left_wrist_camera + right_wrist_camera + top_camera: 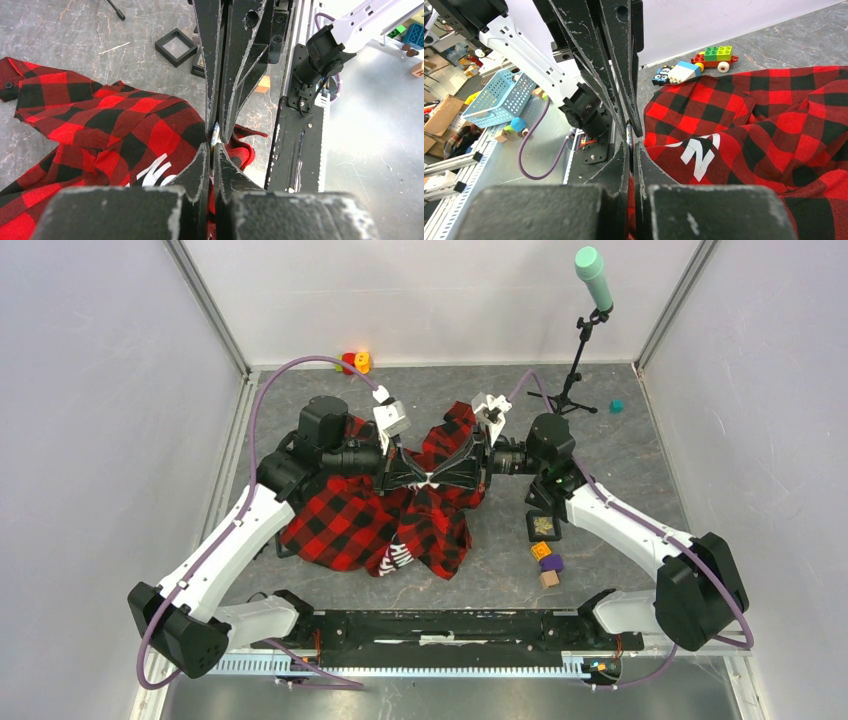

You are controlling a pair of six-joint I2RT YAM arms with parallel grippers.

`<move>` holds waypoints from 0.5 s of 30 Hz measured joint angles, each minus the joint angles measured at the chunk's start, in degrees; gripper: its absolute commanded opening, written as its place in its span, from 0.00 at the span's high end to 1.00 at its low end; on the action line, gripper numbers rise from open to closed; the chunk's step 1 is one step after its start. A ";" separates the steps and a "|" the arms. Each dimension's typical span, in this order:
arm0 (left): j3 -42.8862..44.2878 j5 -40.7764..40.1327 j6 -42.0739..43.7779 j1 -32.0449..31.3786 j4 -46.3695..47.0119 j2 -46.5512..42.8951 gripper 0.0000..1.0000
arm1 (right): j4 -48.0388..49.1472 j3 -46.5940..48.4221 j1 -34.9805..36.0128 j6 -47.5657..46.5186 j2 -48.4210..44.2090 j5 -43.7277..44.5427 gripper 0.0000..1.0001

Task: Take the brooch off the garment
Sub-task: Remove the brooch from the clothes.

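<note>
The garment [340,520], a red-and-black check shirt with white letters, lies crumpled mid-table. Above it my left gripper [420,478] and right gripper [437,478] meet tip to tip. In the left wrist view the left gripper [211,147] is shut. A thin silvery sliver, the brooch [215,134], shows edge-on at its tips, and red cloth [100,120] shows behind the fingers lower down. In the right wrist view the right gripper [631,145] is shut on the brooch. The brooch [628,132] shows just beyond its tips.
A black square frame [543,526] and a few small blocks [548,563] lie right of the garment, near the right arm. A microphone stand [585,330] rises at the back right beside a teal piece [616,406]. A red-and-yellow toy [355,362] sits at the back wall.
</note>
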 measured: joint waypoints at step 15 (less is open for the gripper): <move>-2.38 -4.22 -9.33 -0.11 7.37 -0.72 0.98 | 11.58 -11.72 -2.56 0.48 -9.03 5.33 0.18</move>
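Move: The brooch stands between the two meeting fingertips, about 1 cm to the left hand's right and about 1 cm to the right hand's left, level with both. From the right hand, the garment's bulk lies some 10 cm left, 5 cm back and 22 cm down. The black tray is about 23 cm right, 7 cm back, the empty black frame 23 cm right, 2 cm back, both some 22 cm down. Right fingers open wide, release the brooch and withdraw about 3 cm rightward; left keeps pinching, easing forward. ##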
